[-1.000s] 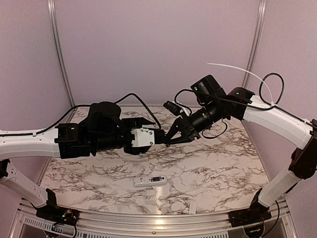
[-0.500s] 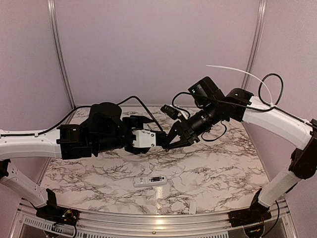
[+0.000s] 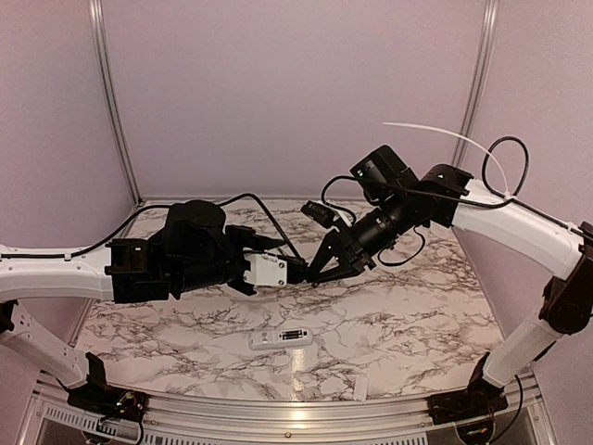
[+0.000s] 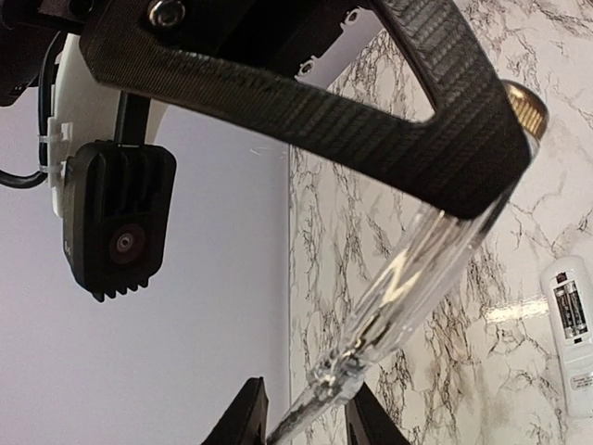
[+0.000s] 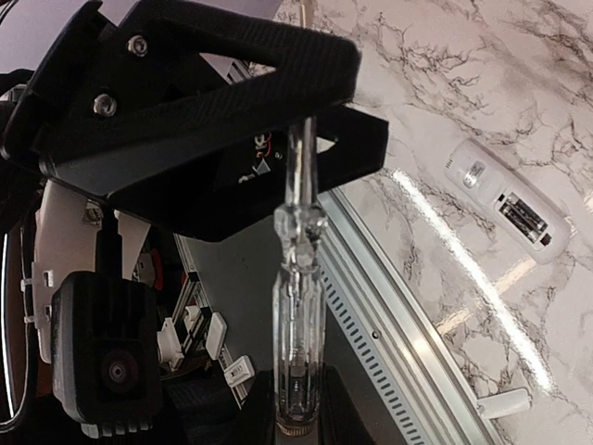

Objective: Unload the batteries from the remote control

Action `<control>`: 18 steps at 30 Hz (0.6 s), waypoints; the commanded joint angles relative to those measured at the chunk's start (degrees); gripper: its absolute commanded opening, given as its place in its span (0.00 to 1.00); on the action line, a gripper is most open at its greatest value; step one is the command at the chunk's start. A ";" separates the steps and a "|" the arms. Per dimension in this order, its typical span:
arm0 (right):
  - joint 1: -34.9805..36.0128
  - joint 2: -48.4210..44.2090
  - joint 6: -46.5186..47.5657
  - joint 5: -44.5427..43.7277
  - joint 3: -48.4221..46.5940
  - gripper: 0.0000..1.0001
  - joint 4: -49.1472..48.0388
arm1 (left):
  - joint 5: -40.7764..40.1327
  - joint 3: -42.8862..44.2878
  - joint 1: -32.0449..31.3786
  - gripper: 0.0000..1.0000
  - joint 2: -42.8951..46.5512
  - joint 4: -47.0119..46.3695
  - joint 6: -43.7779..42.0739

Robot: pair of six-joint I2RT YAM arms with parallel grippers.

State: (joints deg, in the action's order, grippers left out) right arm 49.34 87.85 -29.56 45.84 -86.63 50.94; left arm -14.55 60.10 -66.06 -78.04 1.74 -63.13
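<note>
The remote control lies back up on the marble table, also in the left wrist view and the right wrist view. Its compartment is uncovered, and the dark batteries sit inside. Both grippers meet in mid-air above it. My right gripper is shut on the handle of a clear screwdriver. My left gripper has its jaws round the screwdriver's neck. One finger touches it, and a gap shows at the other.
A small flat white plastic piece lies near the table's front edge, beside the aluminium rail. Purple walls close in the back and sides. A thin pale stick juts from the right arm.
My left gripper's jaws have narrowed round the screwdriver's neck. Both grippers have sunk slightly, and the right one has shifted a little to the left. The remote has not moved.
</note>
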 commanded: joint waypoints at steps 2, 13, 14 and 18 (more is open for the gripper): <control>0.44 -0.57 -0.50 -3.04 -4.20 0.00 -0.71 | -1.78 -1.48 -0.21 0.17 2.73 2.07 1.11; 0.40 -0.99 -2.63 -7.41 -4.18 0.06 -2.71 | -3.34 0.51 -0.21 0.00 3.23 7.25 7.00; 0.40 -1.11 -3.18 -7.96 -4.16 0.17 -3.22 | -3.83 0.69 -0.21 0.00 3.24 7.50 7.82; 0.40 -1.90 -5.43 -10.87 -4.09 0.57 -5.39 | -5.77 1.73 -0.21 0.00 3.05 9.26 12.69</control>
State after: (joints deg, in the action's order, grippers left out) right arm 49.28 87.72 -32.86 39.05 -89.12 49.17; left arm -18.04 59.24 -66.11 -76.18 8.43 -57.32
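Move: The screwdriver is already in the right gripper by its capped handle end, its middle some 5 cm ahead and 3 cm to the left of that hand, roughly level. From the left gripper, whose open fingers straddle the shank, that middle lies about 2 cm back and 1 cm right, about level. The remote control lies around 25 cm below the left hand, 5 cm back and 2 cm left; the white cover is about 17 cm back, 17 cm right, 26 cm down. Shut the left gripper on the screwdriver's shank just below the clear handle, shifting this hand about 3 cm to the left and down. Ease the right hand about 2 cm forward and 1 cm up, still holding the handle end; once the left fingers have shut, open the right fingers at the last to let go of it. ##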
